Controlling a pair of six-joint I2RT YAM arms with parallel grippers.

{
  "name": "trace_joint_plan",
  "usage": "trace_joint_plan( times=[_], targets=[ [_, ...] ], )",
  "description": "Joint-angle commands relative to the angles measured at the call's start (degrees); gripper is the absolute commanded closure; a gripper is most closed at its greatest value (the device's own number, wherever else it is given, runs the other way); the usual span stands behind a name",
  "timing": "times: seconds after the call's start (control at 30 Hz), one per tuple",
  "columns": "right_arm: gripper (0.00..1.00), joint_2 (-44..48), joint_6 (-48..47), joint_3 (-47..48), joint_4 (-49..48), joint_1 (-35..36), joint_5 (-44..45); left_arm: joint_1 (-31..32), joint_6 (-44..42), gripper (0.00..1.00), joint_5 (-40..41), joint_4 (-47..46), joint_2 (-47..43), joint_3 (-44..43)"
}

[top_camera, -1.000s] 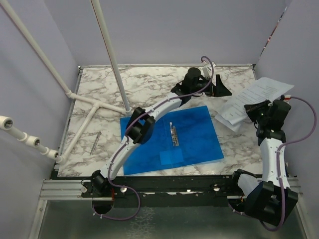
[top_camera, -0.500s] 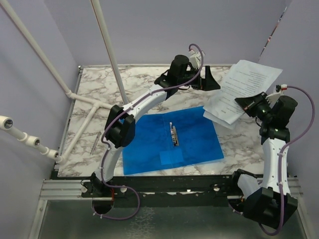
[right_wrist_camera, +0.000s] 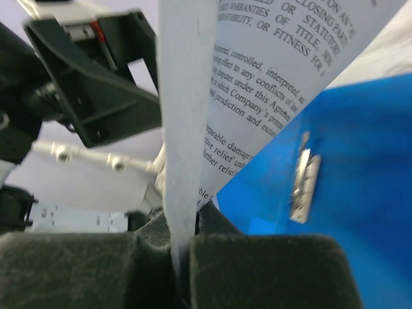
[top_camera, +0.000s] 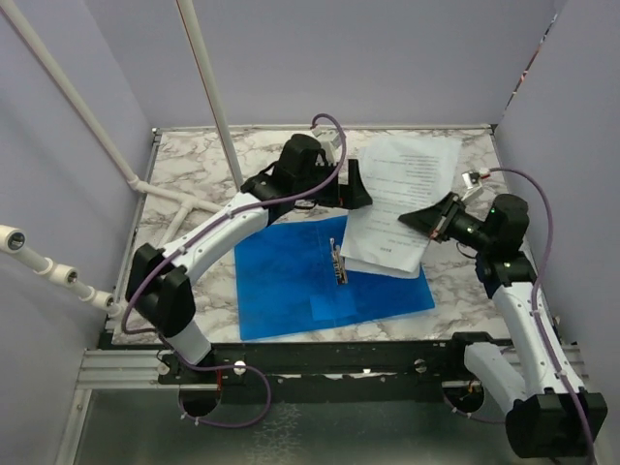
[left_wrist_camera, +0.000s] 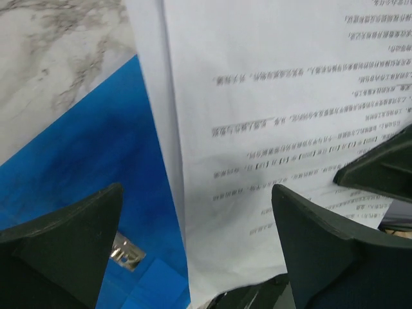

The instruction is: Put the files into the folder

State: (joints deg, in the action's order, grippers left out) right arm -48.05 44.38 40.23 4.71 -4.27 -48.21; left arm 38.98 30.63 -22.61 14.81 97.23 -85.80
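Note:
The blue folder [top_camera: 291, 281] lies open on the marble table, its metal clip [top_camera: 337, 262] near the middle. The files [top_camera: 402, 194], white printed sheets, hang tilted over the folder's right half, and my right gripper [top_camera: 418, 220] is shut on their edge. In the right wrist view the sheets [right_wrist_camera: 193, 96] rise from the pinch [right_wrist_camera: 183, 252] with the folder [right_wrist_camera: 360, 161] and clip [right_wrist_camera: 304, 187] beyond. My left gripper [top_camera: 356, 186] stands open just left of the sheets. In its wrist view the files [left_wrist_camera: 257, 96] and folder [left_wrist_camera: 84, 148] lie below the gripper [left_wrist_camera: 196, 248].
White pipes [top_camera: 170, 208] slant across the table's left side, and a thin white pole [top_camera: 208, 87] rises at the back left. A small metal rod [top_camera: 186, 276] lies left of the folder. Purple walls close in on three sides.
My right arm has swung left and lifted the files from the right edge to above the folder's right half. My left arm has drawn back to the left, jaws still open.

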Motion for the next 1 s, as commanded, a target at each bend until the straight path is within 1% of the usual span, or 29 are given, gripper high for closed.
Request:
trace_joint_plan(
  times=[0.0,0.13,0.2,0.3,0.4,0.47,0.77,0.97],
  targets=[
    [0.99,-0.81,2.96,-2.26,-5.16,11.76,6.67,-0.60,-2.21,0.01,13.21,8.26,-11.91,7.18],
    [0.99,-3.23,5.53,-5.13,-11.15,19.33,10.85,-0.64,-2.11,0.01,23.76,14.59,-19.80,13.37],
    [0.99,-6.22,5.54,-5.33,-12.44,24.63,14.10,-0.79,-1.07,0.01,29.20,17.59,-23.47,16.20],
    [0.99,-12.13,6.65,-5.10,-15.50,32.94,18.70,-0.77,0.68,0.01,35.15,21.46,-28.76,20.16],
    [0.99,-18.10,8.13,-4.45,-18.87,39.58,24.02,-0.90,1.70,0.01,36.89,24.16,-33.94,23.38],
    [0.99,-21.83,9.57,-4.10,-21.34,42.62,26.16,-0.89,2.22,0.01,37.30,25.64,-36.94,25.08],
    [0.99,-34.53,15.68,-1.52,-27.01,52.55,33.79,-0.89,4.36,0.01,37.38,31.62,-44.36,28.99],
    [0.99,-41.82,18.30,3.08,-28.13,56.61,35.96,-0.89,5.79,0.01,36.18,32.75,-47.06,31.58]
  ],
)
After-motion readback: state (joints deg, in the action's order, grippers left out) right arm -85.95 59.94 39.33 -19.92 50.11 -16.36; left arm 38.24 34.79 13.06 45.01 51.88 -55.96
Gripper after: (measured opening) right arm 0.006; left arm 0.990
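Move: The right hand holds the files; the folder's left half, where they go, lies about 28 cm to its left, 7 cm back and 25 cm below. The metal clip is some 16 cm left of that hand and 2 cm back, the folder's right half about 6 cm left and 5 cm back, both equally low. From the left hand, the left half is roughly 17 cm left, 15 cm back and 23 cm below. Right hand carries the pinched files some 24 cm left and down towards folder's left half; open left hand likewise leftward. ##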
